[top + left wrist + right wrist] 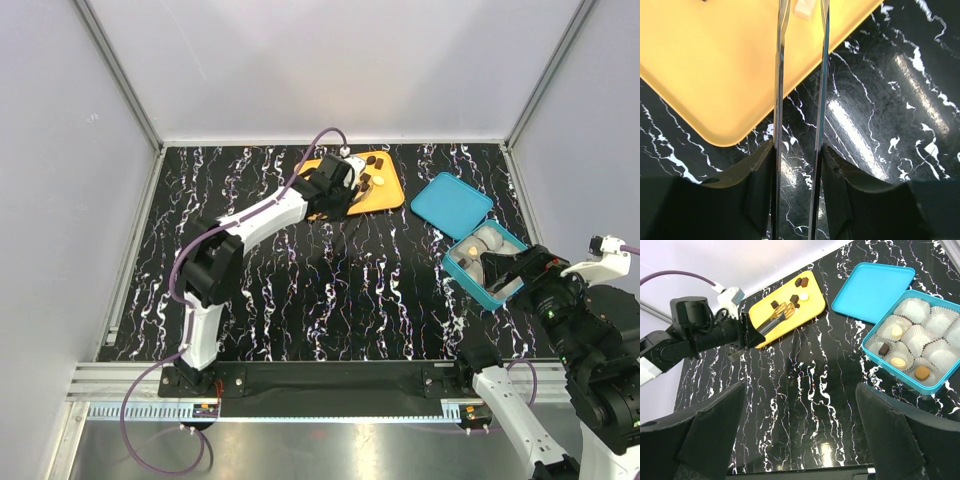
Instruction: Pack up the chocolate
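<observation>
Loose chocolate pieces, dark (pixel 774 303) and cream (pixel 803 296), lie on the orange tray (pixel 815 305) at the back of the table. My left gripper (pixel 365 182) reaches over that tray. Its two thin metal blades (pixel 780 75) flank a cream piece (pixel 805 9) but are not shut on it; the tips run out of the top of the left wrist view. The teal box (pixel 875 354) at the right holds several pieces in white paper cups, among them a dark one (pixel 883 349). My right gripper (pixel 801 390) hangs wide open over bare table beside the box, holding nothing.
The teal lid (pixel 875 290) lies flat behind the box, between it and the tray. White walls with metal rails (pixel 130 250) close in the black marbled table (pixel 330 290) on three sides.
</observation>
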Robot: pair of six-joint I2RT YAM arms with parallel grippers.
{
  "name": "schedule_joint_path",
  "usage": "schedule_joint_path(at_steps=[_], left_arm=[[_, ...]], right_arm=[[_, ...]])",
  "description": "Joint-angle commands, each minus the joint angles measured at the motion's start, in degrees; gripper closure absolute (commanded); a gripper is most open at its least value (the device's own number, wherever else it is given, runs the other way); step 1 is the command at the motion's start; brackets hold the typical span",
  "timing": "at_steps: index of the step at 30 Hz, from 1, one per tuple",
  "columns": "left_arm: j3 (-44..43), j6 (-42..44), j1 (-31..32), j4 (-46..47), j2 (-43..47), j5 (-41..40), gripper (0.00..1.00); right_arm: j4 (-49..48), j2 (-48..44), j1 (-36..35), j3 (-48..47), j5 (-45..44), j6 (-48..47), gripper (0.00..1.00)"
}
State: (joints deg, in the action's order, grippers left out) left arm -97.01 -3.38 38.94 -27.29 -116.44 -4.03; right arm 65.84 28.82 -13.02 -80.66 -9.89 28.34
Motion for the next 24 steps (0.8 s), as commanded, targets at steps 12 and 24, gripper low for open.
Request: schedule_joint_path(at_steps=[12, 24], left_arm=[[-2.8, 1.5, -1.1, 2.4, -5.5, 2.0, 0.54], [-5.5, 1.4, -1.1, 1.2, -7.0, 3.2, 0.57]], right_arm=[[-2.1, 0.2, -0.3, 0.6, -1.8, -1.4, 0.0], [-3.0, 0.6, -0.3, 1.7, -2.1, -2.0, 0.0]])
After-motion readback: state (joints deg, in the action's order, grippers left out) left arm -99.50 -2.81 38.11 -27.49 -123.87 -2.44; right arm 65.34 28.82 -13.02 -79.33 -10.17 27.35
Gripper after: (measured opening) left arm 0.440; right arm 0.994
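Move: Nearly straight below the left hand, about 6 cm down and 1 cm to its right and farther out, lies the pale square chocolate in the orange tray. From that chocolate, two dark squares sit 2 and 4 cm farther out, the round cream one about 3 cm right and 3 cm out, and a lone dark square 7 cm left and 5 cm out. From the right hand the pale chocolate is some 30 cm ahead, 25 cm left and 32 cm below. Sinking almost straight down by about 5.5 cm, the left hand brings its part-open fingers towards the pale square chocolate near the tray's near edge, then eases forward just under 1 cm at the bottom with a slight lift. The gap between the fingers stays as it was; the slanted wrist tips only some 5 degrees. Contact with the chocolate can't be made out. ##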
